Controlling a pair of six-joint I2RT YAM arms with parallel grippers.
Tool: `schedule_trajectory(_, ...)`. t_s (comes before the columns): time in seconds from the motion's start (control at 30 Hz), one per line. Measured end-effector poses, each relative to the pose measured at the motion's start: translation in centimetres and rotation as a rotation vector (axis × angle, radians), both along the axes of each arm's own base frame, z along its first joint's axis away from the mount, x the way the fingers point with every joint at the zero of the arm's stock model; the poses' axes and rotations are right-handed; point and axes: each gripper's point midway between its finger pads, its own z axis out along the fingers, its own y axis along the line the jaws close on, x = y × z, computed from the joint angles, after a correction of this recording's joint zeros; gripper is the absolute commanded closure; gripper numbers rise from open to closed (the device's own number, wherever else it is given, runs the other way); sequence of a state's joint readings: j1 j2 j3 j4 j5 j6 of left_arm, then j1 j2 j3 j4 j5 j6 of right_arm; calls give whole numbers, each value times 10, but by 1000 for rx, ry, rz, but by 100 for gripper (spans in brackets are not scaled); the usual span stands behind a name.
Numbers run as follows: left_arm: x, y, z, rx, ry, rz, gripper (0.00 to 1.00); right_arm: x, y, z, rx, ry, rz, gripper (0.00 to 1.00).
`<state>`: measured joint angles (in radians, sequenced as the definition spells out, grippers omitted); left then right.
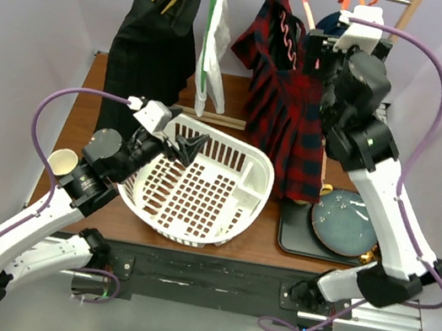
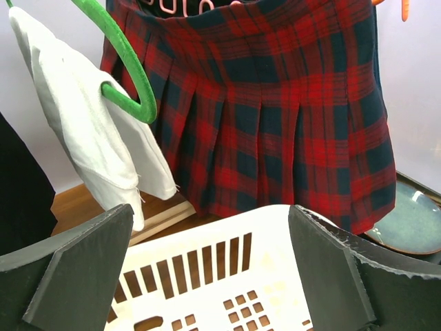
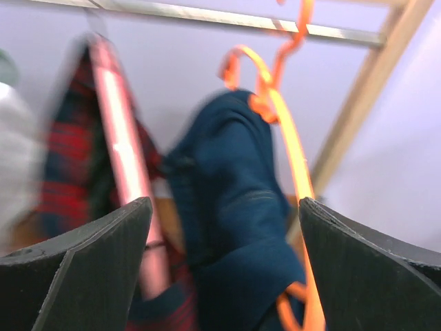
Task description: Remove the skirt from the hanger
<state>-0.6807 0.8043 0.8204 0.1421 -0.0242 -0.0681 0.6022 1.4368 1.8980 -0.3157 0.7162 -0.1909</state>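
Note:
A red and navy plaid pleated skirt (image 1: pixel 287 108) hangs on a pink hanger (image 1: pixel 299 1) from the rail at the back. It fills the upper left wrist view (image 2: pixel 275 117). My right gripper (image 1: pixel 321 42) is open, raised beside the skirt's waistband near the rail. Its wrist view shows the pink hanger (image 3: pixel 120 152), blurred, left of a navy garment (image 3: pixel 234 227) on an orange hanger (image 3: pixel 286 138). My left gripper (image 1: pixel 190 147) is open and empty above the white laundry basket (image 1: pixel 249 175), facing the skirt.
A black garment on a yellow hanger (image 1: pixel 153 42) and a white cloth on a green hanger (image 1: pixel 216 45) hang at the left of the rail. A blue plate (image 1: pixel 347 220) on a dark tray lies at the right. A paper cup (image 1: pixel 62 162) stands at the left.

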Motion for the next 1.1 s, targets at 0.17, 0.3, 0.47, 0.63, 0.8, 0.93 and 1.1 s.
schedule_trajectory(0.17, 0, 0, 0, 0, 0, 2, 0, 18, -24, -19, -55, 63, -66, 12)
schedule_trajectory(0.3, 0, 0, 0, 0, 0, 2, 0, 21, -43, -19, -50, 77, -80, 18)
schedule_trajectory(0.47, 1, 0, 0, 1, 1, 2, 0, 27, -68, -29, -37, 115, -99, 29)
schedule_trajectory(0.63, 1, -1, -2, 4, 4, 2, 0, 30, -68, -36, -22, 134, -67, 45)
schedule_trajectory(0.8, 2, -1, -3, 5, 6, 2, 0, 33, -66, -46, -9, 160, -36, 67)
schedule_trajectory(0.93, 3, -2, -5, 10, 11, 1, 0, 33, -66, -46, -3, 162, -30, 73)
schedule_trajectory(1.1, 4, -3, -6, 12, 14, 1, 0, 34, -62, -42, -1, 146, -8, 100)
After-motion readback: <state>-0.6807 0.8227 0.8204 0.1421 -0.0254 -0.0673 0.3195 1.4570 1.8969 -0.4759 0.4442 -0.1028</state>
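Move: Running towards the robot from the rail, the orange hanger lies about 6 cm to the right of the right hand, 4 cm ahead and 4 cm lower. The denim skirt on it hangs some 3 cm right and 6 cm ahead, about 15 cm lower. The pink hanger with the plaid skirt is around 8 cm left, 3 cm ahead and 5 cm lower. From the left hand, the orange hanger is about 33 cm right, 18 cm ahead and 12 cm higher. Rightward first, the right hand shifts about 7 cm away from the pink hanger and over to the orange one, also easing forward and down. It then stays nearly in line with it, edging a little lower and tipping slightly down, roughly 10 degrees in all, while its wide-open fingers close most of the way and pinch the hanger's near arm from both sides. ##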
